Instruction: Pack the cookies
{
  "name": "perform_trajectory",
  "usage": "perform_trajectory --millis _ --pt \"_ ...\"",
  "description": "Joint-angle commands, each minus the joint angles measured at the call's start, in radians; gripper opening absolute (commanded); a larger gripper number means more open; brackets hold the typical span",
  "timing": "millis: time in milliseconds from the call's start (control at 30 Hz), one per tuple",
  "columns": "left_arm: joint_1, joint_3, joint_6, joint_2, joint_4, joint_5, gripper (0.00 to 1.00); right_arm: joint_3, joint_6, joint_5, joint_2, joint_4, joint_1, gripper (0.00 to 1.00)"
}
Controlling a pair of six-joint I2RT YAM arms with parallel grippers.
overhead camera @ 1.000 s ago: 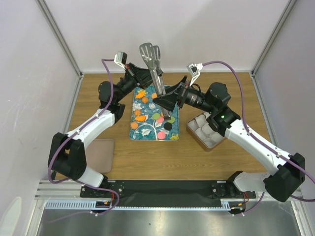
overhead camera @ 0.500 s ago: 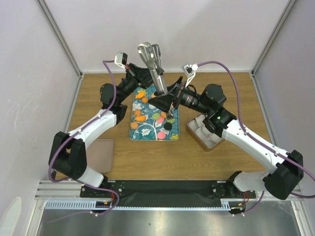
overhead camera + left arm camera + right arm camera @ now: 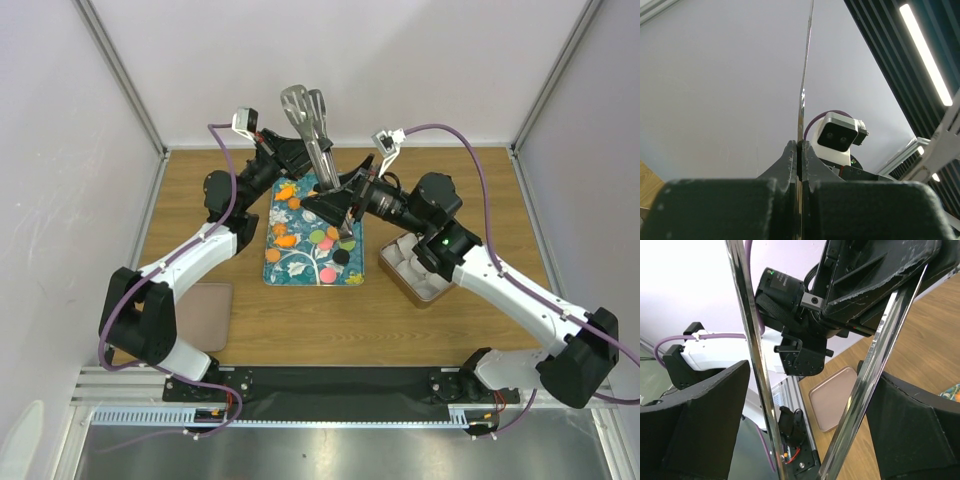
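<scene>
Several cookies [image 3: 287, 240] in orange, green, pink and black lie on the teal printed tray [image 3: 297, 266]. Over the tray's far end stand metal tongs [image 3: 316, 140], heads up. My left gripper [image 3: 296, 160] is shut on them; in the left wrist view they show as a thin metal edge [image 3: 803, 80] clamped at the left gripper [image 3: 799, 150]. My right gripper [image 3: 337, 207] is open and straddles the tongs lower down. In the right wrist view both shiny arms [image 3: 747, 330] run between its fingers [image 3: 700, 415], the right gripper [image 3: 807, 410] wide around them.
A brown box [image 3: 418, 266] with white paper cups sits right of the teal tray. A small pinkish tray [image 3: 205, 315] lies at the near left, also in the right wrist view [image 3: 832, 400]. Frame posts and pale walls close in the table.
My right arm has barely moved, keeping its open fingers around the tongs. The tongs leaned slightly and came back. The left gripper kept its hold.
</scene>
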Motion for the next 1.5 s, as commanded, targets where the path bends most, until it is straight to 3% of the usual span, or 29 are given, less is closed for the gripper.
perform_trajectory --millis 0,400,633,733,800,967,1167,1467 --pt "-0.010 0.004 0.015 0.004 0.088 -0.028 0.00 0.012 -0.006 0.046 -0.046 0.069 0.007 0.93" --pt "-0.010 0.002 0.002 0.017 0.132 -0.058 0.00 0.019 0.011 0.043 -0.036 0.061 0.007 0.85" --pt "-0.010 0.000 0.004 0.022 0.159 -0.063 0.00 0.034 0.010 0.050 -0.033 0.047 0.008 0.69" --pt "-0.010 0.005 0.013 0.019 0.151 -0.057 0.15 0.035 0.005 0.053 -0.033 0.044 0.008 0.64" --pt "-0.010 0.005 0.028 0.014 0.142 -0.057 0.31 0.035 0.001 0.061 -0.036 0.035 0.008 0.60" --pt "-0.004 0.011 0.055 -0.004 0.102 -0.054 0.50 0.037 -0.030 0.090 -0.059 0.000 0.008 0.56" --pt "0.022 0.017 0.055 -0.001 0.093 -0.045 0.62 0.031 -0.068 0.138 -0.089 -0.048 0.008 0.55" --pt "0.126 0.020 0.048 0.007 0.068 -0.008 0.66 -0.010 -0.090 0.193 -0.140 -0.112 -0.001 0.55"
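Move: The tongs hang in the air with their spatula ends up and outward, one arm still pinched by the left hand; their middle lies about 3 cm back from that hand at its height, and some 5 cm ahead of and 3 cm above the right hand, whose wide-open fingers straddle them nearer the hinge. The cookie tray is far below, centred about 13 cm ahead of the right hand and 42 cm down, and the cup box lies roughly 5 cm ahead and 24 cm to its right, 40 cm down. The right hand, staying almost in place apart from a rise of about 1 cm, closes its fingers from nearly full width to about half and grips both arms of the tongs near the hinge, while the left, still pinching its arm, eases up about 1 cm and then opens to roughly two thirds to let go. The left hand then slips off to its left and forward, about 3 cm each way, as the right draws the tongs some 2 cm to the right, swinging nearly 10 degrees clockwise and rising a little at the end. ##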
